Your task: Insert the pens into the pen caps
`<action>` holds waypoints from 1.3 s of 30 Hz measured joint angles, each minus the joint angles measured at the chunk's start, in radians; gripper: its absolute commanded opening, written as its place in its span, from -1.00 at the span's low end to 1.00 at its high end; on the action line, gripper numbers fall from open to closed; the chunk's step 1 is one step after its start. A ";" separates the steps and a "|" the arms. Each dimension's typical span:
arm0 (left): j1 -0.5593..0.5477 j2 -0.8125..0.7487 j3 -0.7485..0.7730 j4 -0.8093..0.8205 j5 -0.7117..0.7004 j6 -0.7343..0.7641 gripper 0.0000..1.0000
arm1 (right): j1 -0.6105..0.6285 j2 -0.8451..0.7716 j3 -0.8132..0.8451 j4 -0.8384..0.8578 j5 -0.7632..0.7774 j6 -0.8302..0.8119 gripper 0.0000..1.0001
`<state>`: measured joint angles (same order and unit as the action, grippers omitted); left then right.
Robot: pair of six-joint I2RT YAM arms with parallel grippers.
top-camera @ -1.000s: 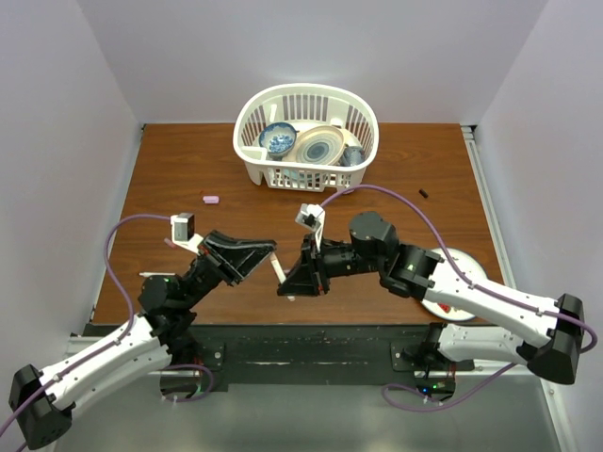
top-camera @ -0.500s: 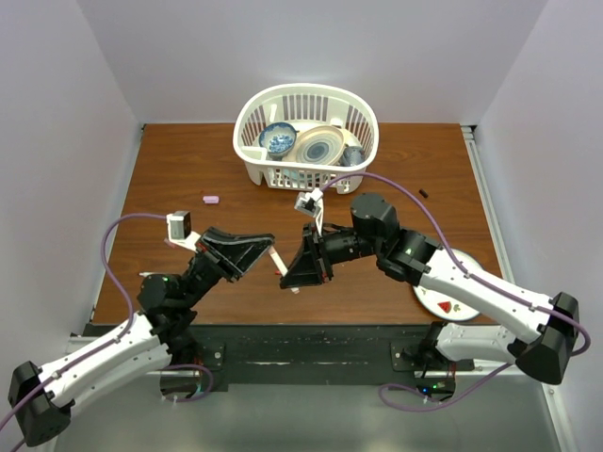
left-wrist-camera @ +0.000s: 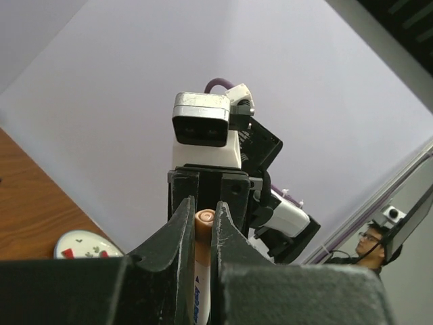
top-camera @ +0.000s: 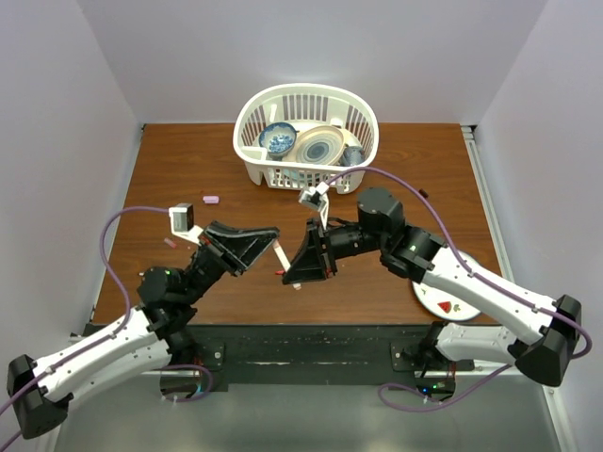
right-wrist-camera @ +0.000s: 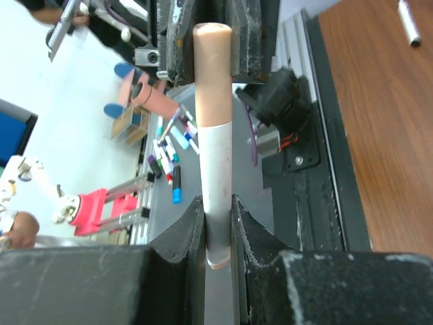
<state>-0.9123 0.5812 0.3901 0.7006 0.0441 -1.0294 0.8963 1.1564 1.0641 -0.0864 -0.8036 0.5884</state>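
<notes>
Over the table's near middle my left gripper [top-camera: 272, 246] and right gripper [top-camera: 285, 274] meet tip to tip around a short white pen [top-camera: 279, 257]. In the right wrist view my right gripper [right-wrist-camera: 218, 203] is shut on the white lower part of a pen [right-wrist-camera: 216, 169] whose peach-looking end reaches the left fingers. In the left wrist view my left gripper [left-wrist-camera: 201, 206] is shut on a white pen [left-wrist-camera: 203, 233] with a peach end. Whether it is one pen I cannot tell. A pink cap [top-camera: 211, 200] and a black cap [top-camera: 423, 194] lie apart on the wood.
A white basket [top-camera: 283, 175] with bowls stands at the back middle. A white plate [top-camera: 441, 303] lies at the near right, partly under the right arm. Another white pen [right-wrist-camera: 408, 19] lies on the wood. A small pink stick [top-camera: 170, 242] lies by the left wrist.
Both grippers have shifted a little away from the near edge, staying tip to tip. Their grips have not changed.
</notes>
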 measured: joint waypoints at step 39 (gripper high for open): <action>0.426 1.011 0.679 -1.295 -0.163 0.484 -0.98 | -0.084 -0.649 -0.309 -0.119 0.447 0.066 0.89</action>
<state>-0.4858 1.5917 1.0691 -0.5941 -0.1192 -0.5457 0.8127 0.5076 0.7551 -0.2054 -0.3561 0.6540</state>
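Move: The left hand holds the peach end of the white pen. The clear patch of table it is taken to lies about 20 cm ahead, 9 cm left and 35 cm below. From this hand, the red-capped pen lies about 7 cm ahead, 4 cm right and the lilac cap 33 cm ahead, 25 cm left, both roughly 36 cm down. The white pen's middle is about 2 cm ahead of, 1 cm left of and 2 cm above the right hand. Rightward, some 11 cm, the right hand draws off the white pen, its fingers opening wide to let go as it turns about 30 degrees clockwise. The left hand keeps its grip on the peach end, swings right a few centimetres, then sweeps forward, left and about 30 cm down towards the clear table left of the red-capped pen, its fingers tipping over from pointing up and right to steeply down. ##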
